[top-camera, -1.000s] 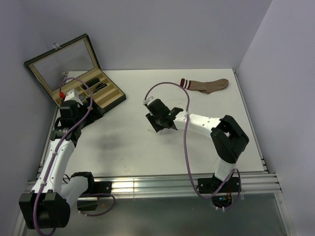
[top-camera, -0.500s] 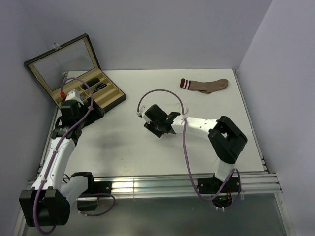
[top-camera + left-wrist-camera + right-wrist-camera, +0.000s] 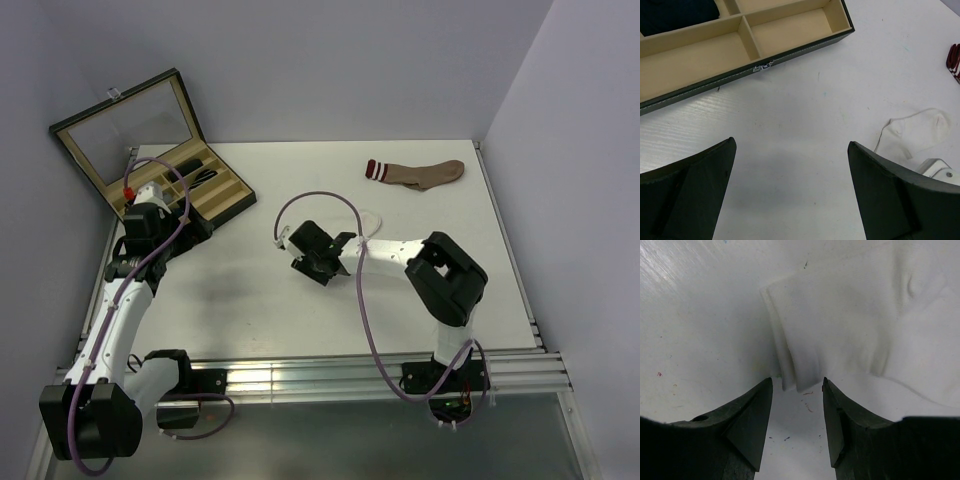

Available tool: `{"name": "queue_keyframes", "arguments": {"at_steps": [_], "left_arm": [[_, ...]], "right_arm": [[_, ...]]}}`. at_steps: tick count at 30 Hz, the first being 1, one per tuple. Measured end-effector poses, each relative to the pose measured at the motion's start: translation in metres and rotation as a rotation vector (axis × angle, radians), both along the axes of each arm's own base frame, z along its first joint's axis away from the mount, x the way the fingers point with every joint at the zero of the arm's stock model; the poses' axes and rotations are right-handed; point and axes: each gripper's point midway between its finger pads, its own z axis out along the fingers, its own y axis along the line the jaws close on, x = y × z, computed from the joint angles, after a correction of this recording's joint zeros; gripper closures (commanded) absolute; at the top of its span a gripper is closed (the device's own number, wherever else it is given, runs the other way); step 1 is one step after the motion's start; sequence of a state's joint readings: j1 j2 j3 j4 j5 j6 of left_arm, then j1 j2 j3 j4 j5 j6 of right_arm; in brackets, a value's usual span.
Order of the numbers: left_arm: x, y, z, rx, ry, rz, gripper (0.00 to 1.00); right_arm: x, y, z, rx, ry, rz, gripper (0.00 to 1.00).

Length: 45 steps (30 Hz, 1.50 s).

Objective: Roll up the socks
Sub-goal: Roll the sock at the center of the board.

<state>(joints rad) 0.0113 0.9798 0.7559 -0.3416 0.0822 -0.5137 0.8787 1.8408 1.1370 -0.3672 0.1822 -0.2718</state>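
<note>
A white sock (image 3: 855, 315) lies flat on the table, also seen in the top view (image 3: 367, 221) and the left wrist view (image 3: 920, 131). My right gripper (image 3: 796, 382) is open, low over the table, and the sock's folded cuff edge sits just at its fingertips without being clamped. From above, the right gripper (image 3: 333, 256) is left of the sock. A brown sock (image 3: 415, 172) with a red-and-white cuff lies flat at the back right. My left gripper (image 3: 791, 145) hangs wide open over bare table near the box, holding nothing. A navy roll (image 3: 677, 12) sits in a box compartment.
An open dark box (image 3: 225, 195) with tan compartments and a raised glass lid stands at the back left, with dark items in its rear compartments. The right arm's purple cable (image 3: 320, 197) loops over the table's middle. Walls close off the back and the right side.
My right gripper has come down and shifted slightly toward the near edge, uncovering the white sock, and its jaws have opened slightly. The left arm has not moved.
</note>
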Motion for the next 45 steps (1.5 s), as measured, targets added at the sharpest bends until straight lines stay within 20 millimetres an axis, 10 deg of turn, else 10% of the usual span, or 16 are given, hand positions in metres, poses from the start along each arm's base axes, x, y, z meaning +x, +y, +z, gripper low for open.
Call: {"name": "queue_keyframes", "arguments": {"at_steps": [13, 22, 28, 39, 45], "left_arm": [[0.000, 0.000, 0.000, 0.000, 0.000, -0.001, 0.01], [0.000, -0.001, 0.000, -0.004, 0.000, -0.007, 0.01], [-0.001, -0.006, 0.000, -0.010, 0.000, -0.023, 0.00], [-0.009, -0.060, -0.004, -0.065, 0.029, -0.126, 0.01], [-0.011, -0.093, -0.015, -0.144, 0.043, -0.140, 0.02]], "right_arm": [[0.010, 0.004, 0.001, 0.000, -0.050, -0.001, 0.55], [0.010, 0.008, -0.003, 0.008, -0.041, 0.007, 0.95], [0.003, 0.024, 0.001, 0.084, 0.014, 0.004, 1.00], [-0.006, 0.074, 0.005, 0.313, 0.223, -0.082, 1.00], [0.004, 0.071, 0.007, 0.469, 0.397, -0.213, 1.00]]}}
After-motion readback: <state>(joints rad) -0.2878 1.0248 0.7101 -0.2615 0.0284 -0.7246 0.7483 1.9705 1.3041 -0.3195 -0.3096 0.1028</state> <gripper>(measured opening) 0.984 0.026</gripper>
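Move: The half-open right fingers straddle the near corner of the white sock's cuff; the middle of the cuff lies about 3 cm ahead of this hand and 3 cm left, some 1 cm lower, with the rest of the sock running off forward and right. The case stands roughly 19 cm ahead and 37 cm left, the brown sock about 26 cm ahead and 24 cm right. From the raised left hand the cuff is some 23 cm to the right, level fore-and-aft and about 16 cm down. Easing about a centimetre forward, the right hand shuts its fingers on the near corner of the white sock's cuff, then drags it some 7 cm left, close over the table, rolling its left side up and tipping further down (about 35 degrees in all). Late on, the left hand swings right about 9 cm towards the sock, fingers still wide open. ##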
